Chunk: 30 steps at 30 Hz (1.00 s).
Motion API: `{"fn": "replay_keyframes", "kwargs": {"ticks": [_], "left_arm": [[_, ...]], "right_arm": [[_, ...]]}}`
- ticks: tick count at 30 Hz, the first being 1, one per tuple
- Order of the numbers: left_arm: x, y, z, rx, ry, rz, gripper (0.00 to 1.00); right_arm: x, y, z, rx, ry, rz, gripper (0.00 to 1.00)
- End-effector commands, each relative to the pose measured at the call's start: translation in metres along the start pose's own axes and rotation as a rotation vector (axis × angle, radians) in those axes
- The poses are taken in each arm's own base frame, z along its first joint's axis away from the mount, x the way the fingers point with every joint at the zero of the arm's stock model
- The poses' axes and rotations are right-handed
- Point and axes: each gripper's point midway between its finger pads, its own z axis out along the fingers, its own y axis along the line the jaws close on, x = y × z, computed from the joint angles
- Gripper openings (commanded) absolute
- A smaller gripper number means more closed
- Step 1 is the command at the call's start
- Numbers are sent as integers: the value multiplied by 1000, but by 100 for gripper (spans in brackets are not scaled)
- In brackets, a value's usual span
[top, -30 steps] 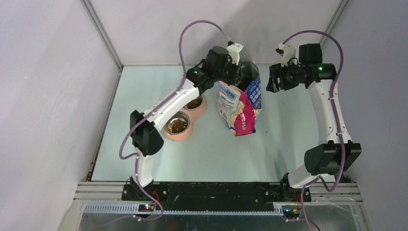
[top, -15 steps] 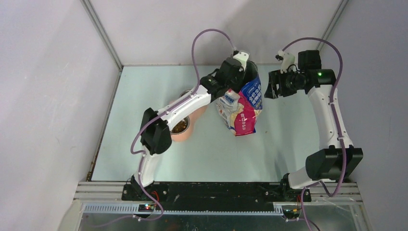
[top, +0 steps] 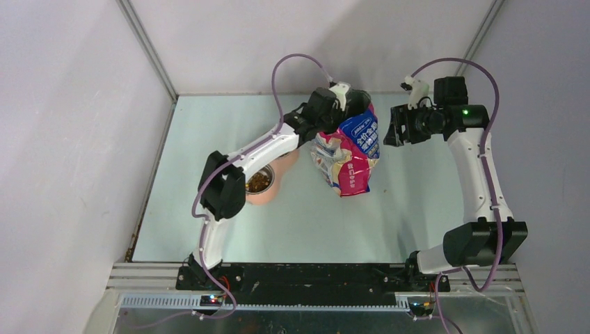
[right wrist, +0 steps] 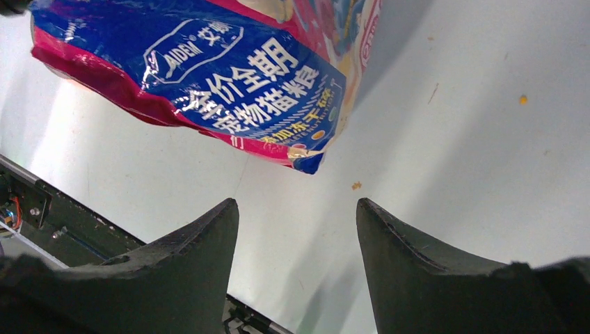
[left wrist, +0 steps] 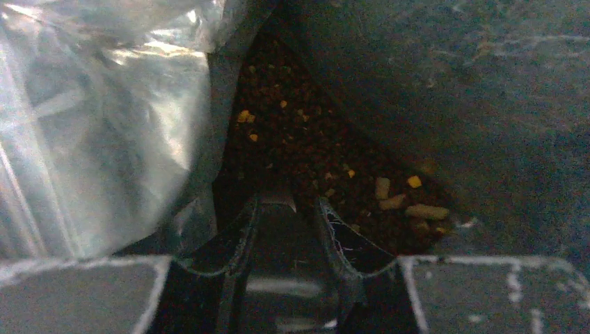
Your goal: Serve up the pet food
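Note:
The pet food (left wrist: 313,149), dark-brown kibble with a few yellow and tan bits, lies heaped inside the open bag. My left gripper (left wrist: 285,205) is down in the bag's mouth (top: 351,103), shut on a dark translucent scoop handle (left wrist: 285,236), its tips just short of the heap. The pink-white-blue bag (top: 351,149) stands at mid table. My right gripper (top: 392,130) is open and empty, hanging beside the bag's upper right; in the right wrist view it (right wrist: 296,205) is above the table, below the bag (right wrist: 229,76). More kibble (top: 259,182) fills a steel bowl.
A pink double-bowl stand (top: 259,197) sits left of the bag; my left arm covers its far bowl. Loose crumbs (right wrist: 356,186) lie on the pale table right of the bag. Grey walls close in the table at the back and both sides.
My left arm has lowered its gripper into the bag's mouth. The bag's top has shifted. The right gripper has barely moved.

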Motion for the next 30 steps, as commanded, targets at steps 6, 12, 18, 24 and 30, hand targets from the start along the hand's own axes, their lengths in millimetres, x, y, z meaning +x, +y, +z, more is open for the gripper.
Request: {"fn": "replay_keyframes", "kwargs": {"ticks": [6, 12, 18, 24, 30], "left_arm": [[-29, -85, -42, 534, 69, -358, 0], [-52, -61, -65, 588, 34, -396, 0], [-71, -23, -84, 631, -3, -493, 0], [-97, -8, -109, 680, -63, -505, 0], [-114, -5, -122, 711, -103, -495, 0]], "right_arm": [[-5, -1, -20, 35, -61, 7, 66], [-11, -5, -25, 51, -75, -11, 66], [-17, -11, -26, 75, -84, -24, 66], [-16, -19, -25, 100, -72, -27, 66], [-11, -29, -18, 123, -42, -25, 66]]}}
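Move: Down inside the food bag, the left hand holds the scoop with its end towards the pet food, which lies about 3 cm ahead, 5 cm to the right and 10 cm below the hand. The far bowl is some 19 cm to the hand's left and 6 cm back; the near bowl is roughly 26 cm left and 18 cm back, both about 17 cm lower. From the empty right hand, the food is about 10 cm ahead, 11 cm left and 17 cm down. Scooping up through the food, the left hand first eases back and right a couple of centimetres, then swings left and keeps climbing, ending about 8 cm higher and 4 cm farther left. Meanwhile the wrist turns some 45 degrees, bringing the scoop from a forward-right dip to nearly level, pointing right, with the grip kept. The open right hand drifts about 2.5 cm right, clear of the bag. ##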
